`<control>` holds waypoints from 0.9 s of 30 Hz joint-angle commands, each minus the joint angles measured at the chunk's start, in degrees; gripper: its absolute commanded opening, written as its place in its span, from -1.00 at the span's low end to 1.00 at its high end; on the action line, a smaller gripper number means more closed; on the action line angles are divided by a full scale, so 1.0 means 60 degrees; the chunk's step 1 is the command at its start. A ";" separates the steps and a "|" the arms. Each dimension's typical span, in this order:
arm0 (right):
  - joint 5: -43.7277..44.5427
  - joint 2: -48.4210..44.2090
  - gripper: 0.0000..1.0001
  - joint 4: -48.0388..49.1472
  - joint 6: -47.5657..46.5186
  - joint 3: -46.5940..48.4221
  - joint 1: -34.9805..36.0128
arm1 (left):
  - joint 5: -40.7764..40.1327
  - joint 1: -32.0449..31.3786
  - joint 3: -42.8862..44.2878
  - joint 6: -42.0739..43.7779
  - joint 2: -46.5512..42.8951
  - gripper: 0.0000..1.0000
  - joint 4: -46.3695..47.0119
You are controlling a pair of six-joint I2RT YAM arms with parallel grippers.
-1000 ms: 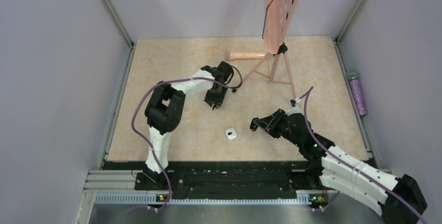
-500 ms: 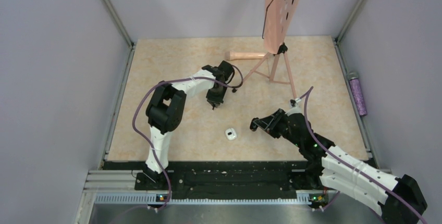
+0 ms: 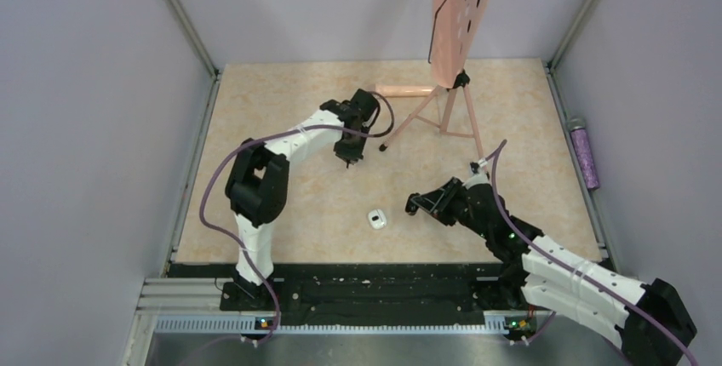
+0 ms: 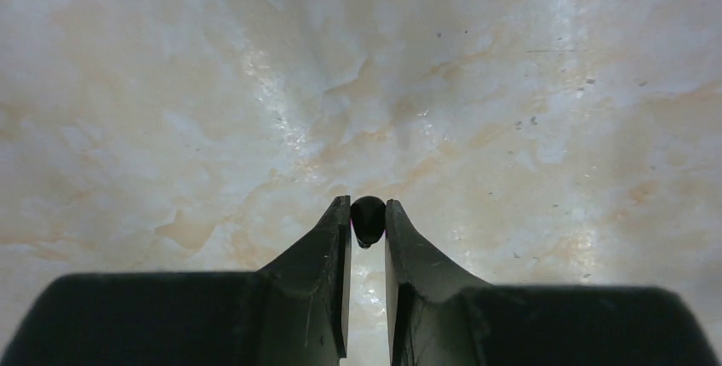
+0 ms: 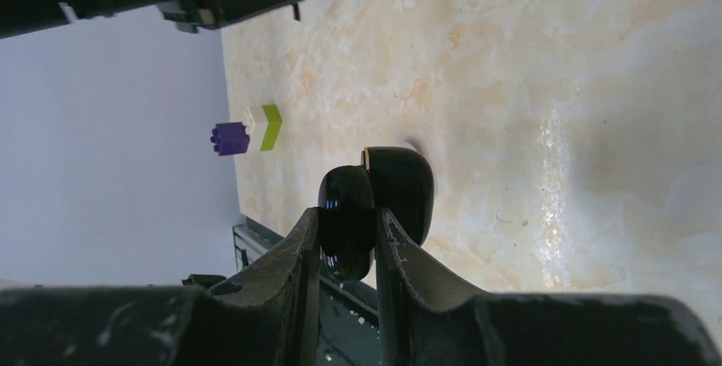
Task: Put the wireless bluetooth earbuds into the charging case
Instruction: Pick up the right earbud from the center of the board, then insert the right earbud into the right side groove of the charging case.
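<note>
My left gripper (image 4: 368, 211) is shut on one tiny black earbud (image 4: 368, 223), pinched at the very fingertips a little above the marble tabletop. In the top view this gripper (image 3: 346, 158) hangs over the middle of the table. My right gripper (image 5: 347, 217) is shut on the glossy black charging case (image 5: 344, 200), whose lid (image 5: 402, 185) stands open beside the fingers. From above, the right gripper (image 3: 412, 205) sits right of centre, pointing left. No other earbud shows.
A pink tripod (image 3: 447, 102) carrying a pink board stands at the back, one foot (image 3: 381, 146) close to my left gripper. A purple, white and yellow-green block (image 5: 247, 136) lies on the table. A small white object (image 3: 377, 219) rests between the grippers. A purple cylinder (image 3: 584, 155) lies past the right edge.
The left gripper has shut on the earbud and risen, drawing back toward the far side. The right arm holds still with the case.
</note>
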 commanded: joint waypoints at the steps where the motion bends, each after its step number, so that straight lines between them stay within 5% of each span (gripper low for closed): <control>1: -0.0406 0.0358 -1.00 0.1086 -0.0004 0.0086 -0.0060 | -0.0358 0.0031 0.0176 -0.0176 -0.1774 -1.00 0.0608; 8: -0.1198 0.1265 -1.00 0.2524 0.0365 0.0093 -0.0072 | -0.0696 0.0020 -0.2013 -0.0177 -0.4408 -1.00 0.3514; 15: -0.1931 0.1954 -1.00 0.4036 0.0674 0.0070 -0.0289 | 0.0616 0.0008 -0.4887 -0.0172 -0.7004 -1.00 0.7303; 20: -0.2012 0.2153 -1.00 0.4820 0.0747 0.0067 -0.0439 | 0.0865 -0.0202 -0.6058 -0.1380 -0.8130 -1.00 0.8731; 27: -0.2509 0.3855 -1.00 0.7015 0.1526 0.0565 -0.0528 | 0.0712 -0.1256 -0.7514 -0.1078 -0.9119 -1.00 1.0643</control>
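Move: The left hand already pinches the black earbud just above the table; the open black charging case it is bound for, in the right gripper, lies about 14 cm right, 15 cm back and 7 cm higher. A tripod foot stands some 8 cm right and 6 cm ahead, a closed white case 7 cm right and 14 cm back. From the right hand, the earbud is about 15 cm ahead, 14 cm left and 8 cm lower. The left hand lifts the pinched earbud about 20 cm, tilting upward; the right brings the case some 5 cm left. ##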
